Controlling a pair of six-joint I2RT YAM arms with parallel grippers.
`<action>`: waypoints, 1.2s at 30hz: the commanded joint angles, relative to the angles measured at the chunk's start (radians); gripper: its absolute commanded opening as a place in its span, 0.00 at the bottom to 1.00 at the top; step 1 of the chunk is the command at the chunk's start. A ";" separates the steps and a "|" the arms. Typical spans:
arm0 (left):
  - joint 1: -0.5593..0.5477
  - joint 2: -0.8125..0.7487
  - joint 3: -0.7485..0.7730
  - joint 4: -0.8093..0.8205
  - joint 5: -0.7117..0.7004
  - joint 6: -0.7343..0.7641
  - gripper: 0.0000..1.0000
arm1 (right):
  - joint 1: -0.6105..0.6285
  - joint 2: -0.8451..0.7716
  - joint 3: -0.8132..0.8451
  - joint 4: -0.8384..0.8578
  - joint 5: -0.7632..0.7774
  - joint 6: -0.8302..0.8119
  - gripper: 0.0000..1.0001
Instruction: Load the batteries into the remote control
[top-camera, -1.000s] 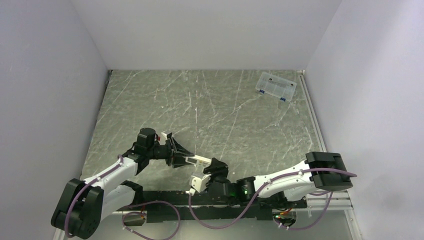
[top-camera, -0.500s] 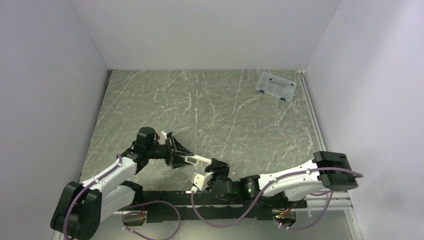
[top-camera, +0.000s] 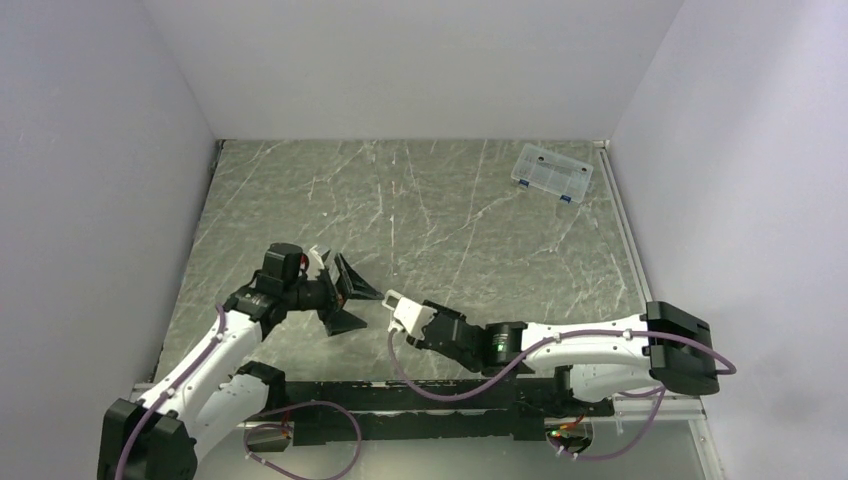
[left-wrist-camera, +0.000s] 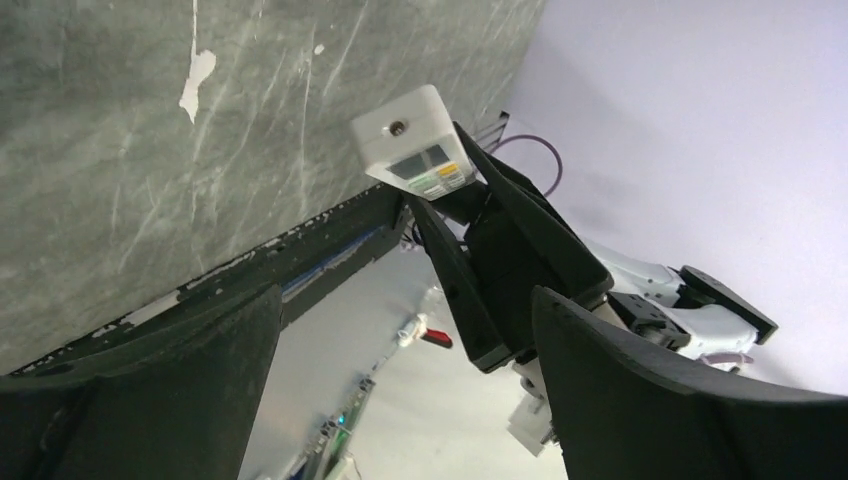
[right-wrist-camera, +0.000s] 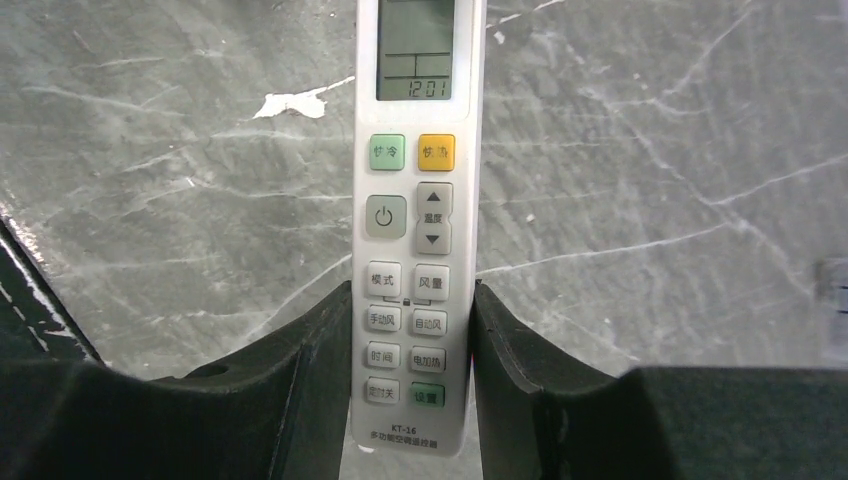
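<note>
The remote control (right-wrist-camera: 420, 230) is a slim white bar, buttons and lit display facing the right wrist camera. My right gripper (right-wrist-camera: 412, 310) is shut on its lower end, one black finger (right-wrist-camera: 310, 370) pressing each long edge. From above, the remote control (top-camera: 398, 303) sticks out of my right gripper (top-camera: 418, 320) toward the left arm. My left gripper (top-camera: 362, 305) stands open just left of the remote's tip and apart from it. In the left wrist view the remote control (left-wrist-camera: 415, 150) shows end-on beyond my wide-open left gripper (left-wrist-camera: 400, 400). The batteries are out of view.
A clear compartment box (top-camera: 551, 172) sits at the back right of the grey marbled table (top-camera: 450, 230). A small white fleck (right-wrist-camera: 290, 103) lies on the table beyond the remote. The black rail (top-camera: 330, 415) runs along the near edge.
My left gripper has opened and let go of the remote's end. My right gripper has held the remote roughly in place, the arm stretching out leftward.
</note>
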 joint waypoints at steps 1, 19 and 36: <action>0.009 -0.048 0.082 -0.126 -0.088 0.129 1.00 | -0.074 0.003 0.071 -0.047 -0.151 0.131 0.00; 0.011 -0.110 0.277 -0.430 -0.302 0.324 0.98 | -0.356 0.256 0.228 -0.152 -0.516 0.350 0.00; 0.011 -0.103 0.253 -0.400 -0.257 0.324 0.98 | -0.424 0.339 0.215 -0.101 -0.614 0.415 0.27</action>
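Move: Ahead and to the left of the right hand, which holds the remote control by its lower end, is the bare table spot where it is taken: about 6 cm forward, 4 cm left and 9 cm down. A white paint chip lies on the table some 3 cm forward and 9 cm left; the table's near edge is roughly 8 cm straight back. From the open left hand, that spot is about 4 cm ahead, 9 cm right and 13 cm below. Keeping its pinch on the remote, the right hand sinks about 7 cm towards the table beside the paint chip, going some 3 cm forward mostly early on, while the wrist tips the fingers steeply down by about 40 degrees, turns a little clockwise and eases to a near stop. The left hand, already free and wide open, backs off left about 4 cm and rises slightly, its fingers tilting further down. ##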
